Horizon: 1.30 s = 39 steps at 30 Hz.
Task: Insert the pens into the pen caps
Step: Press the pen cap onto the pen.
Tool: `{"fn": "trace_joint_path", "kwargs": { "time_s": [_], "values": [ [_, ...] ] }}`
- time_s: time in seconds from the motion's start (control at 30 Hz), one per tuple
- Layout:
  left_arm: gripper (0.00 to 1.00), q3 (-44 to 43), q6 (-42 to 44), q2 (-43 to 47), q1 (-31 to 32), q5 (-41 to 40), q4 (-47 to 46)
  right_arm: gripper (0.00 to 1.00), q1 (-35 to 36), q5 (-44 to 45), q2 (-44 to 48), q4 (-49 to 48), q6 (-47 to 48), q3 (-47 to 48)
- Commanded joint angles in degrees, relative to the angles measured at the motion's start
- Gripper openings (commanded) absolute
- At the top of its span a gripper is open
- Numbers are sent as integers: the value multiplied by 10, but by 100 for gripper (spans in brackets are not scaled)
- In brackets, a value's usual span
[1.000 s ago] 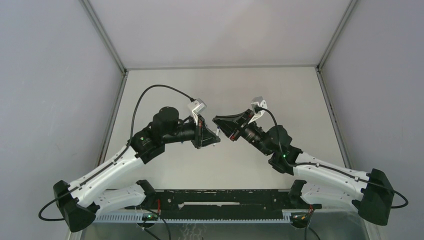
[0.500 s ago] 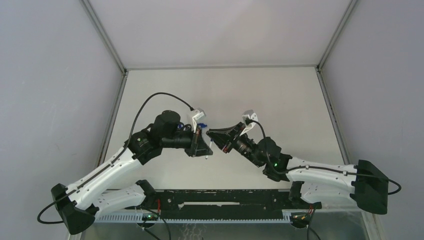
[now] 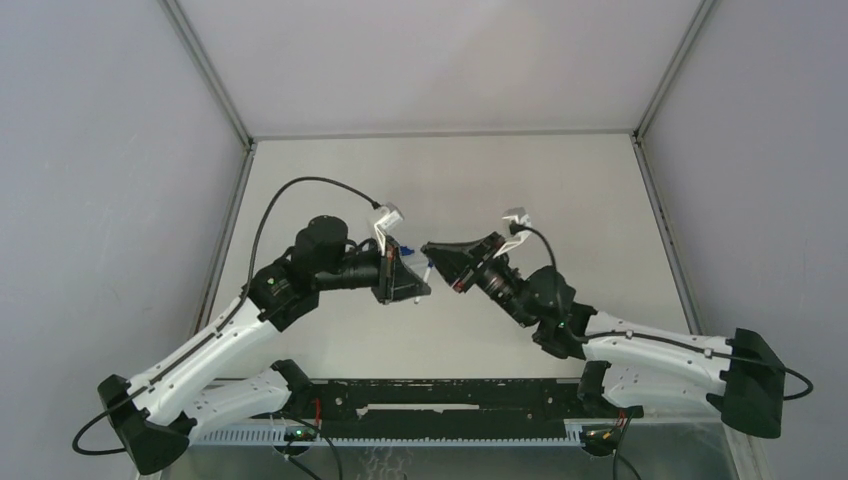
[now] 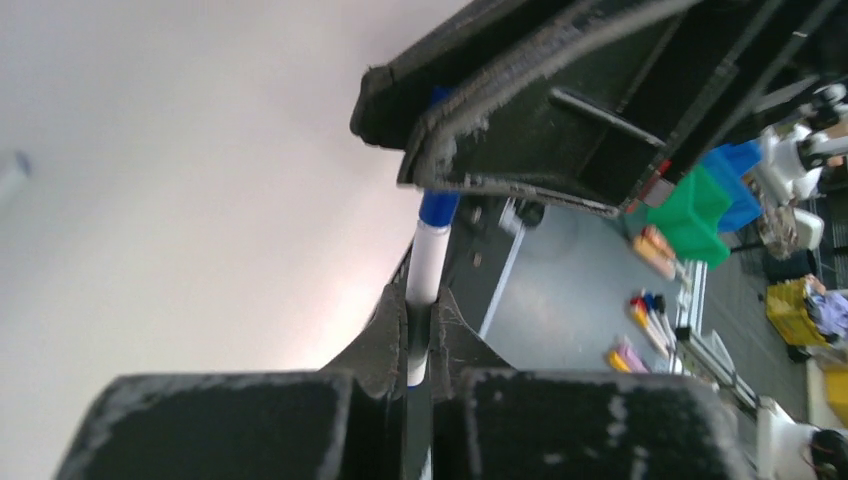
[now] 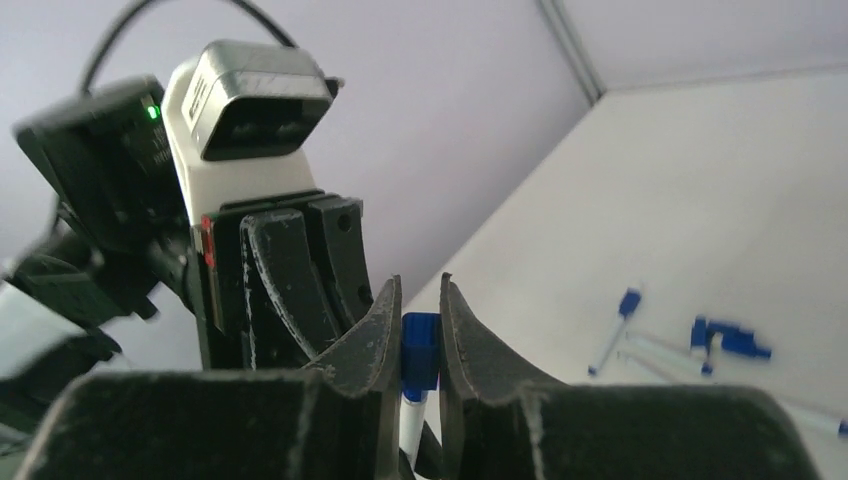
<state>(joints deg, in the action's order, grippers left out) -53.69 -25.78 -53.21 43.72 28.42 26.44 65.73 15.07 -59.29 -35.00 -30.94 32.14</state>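
Note:
My left gripper [image 3: 418,285] [image 4: 420,318] is shut on a thin white pen [image 4: 428,262] [image 3: 428,270], which sticks out past its fingertips. The pen's blue end [image 4: 438,208] runs into my right gripper [image 3: 436,256] [image 5: 419,300], which faces it tip to tip. That gripper is shut on a dark blue pen cap [image 5: 420,345], and the white barrel [image 5: 410,425] shows just below the cap. Both hang above the middle of the table [image 3: 560,190].
More pens and blue caps lie loose on the table: one capped pen [image 5: 612,335] and a small cluster [image 5: 722,338] beside it, partly hidden behind the left gripper as a blue bit [image 3: 403,250]. Grey walls [image 3: 100,200] enclose the table.
Both arms dipped toward the near edge, then drew back a little. The grippers stayed tip to tip, and the pen now shows between them. Neither jaw opening has changed.

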Motion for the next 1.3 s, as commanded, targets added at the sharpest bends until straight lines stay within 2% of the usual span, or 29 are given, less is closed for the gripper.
{"fn": "trace_joint_path", "kwargs": {
  "time_s": [0.0, 0.1, 0.23, 0.5, 0.6, 0.97, 1.27],
  "values": [
    [0, -74, -37, 34, -57, -86, -510, 0, -10, -209, 10, 251, 9, -2],
    [0, -65, -32, 32, -54, -44, -509, 2, -52, -221, 22, 254, 28, 47],
    [0, -69, -3, 31, -43, -14, -482, 12, -81, -228, 16, 283, 73, 133],
    [0, -93, 94, 27, 9, -16, -376, 21, -114, -253, 18, 289, 103, 242],
    [0, -91, 104, 27, 19, -25, -365, 28, -117, -268, 24, 290, 110, 273],
    [0, -64, 111, 56, 21, -46, -384, 47, -121, -316, 91, 280, 145, 288],
    [0, -83, 127, 108, 21, -5, -381, 47, -119, -390, 150, 315, 207, 263]
  ]
}}
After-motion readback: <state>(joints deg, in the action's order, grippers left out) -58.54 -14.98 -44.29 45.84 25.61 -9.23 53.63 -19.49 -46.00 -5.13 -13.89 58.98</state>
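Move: The blue cap, pinched in the right fingers, is already on the pen end and lies from the left hand about 4 cm ahead, 1 cm to its right and 4 cm up. From the left hand, the loose blue caps are some 18 cm ahead, 5 cm left, and the loose pens about 15 cm ahead, 5 cm left, all roughly 23 cm below. From the right hand, the pen's barrel is about 4 cm back, 1 cm left and 4 cm lower. Upward together at first, both hands lift the joined pen and cap some 11 cm. Then the right fingers open, let go of the cap and withdraw back and to the right, still rising. The left hand keeps its pinch on the barrel and climbs on to about 21 cm in all, its wrist turning some 55 degrees to stand the pen up. ##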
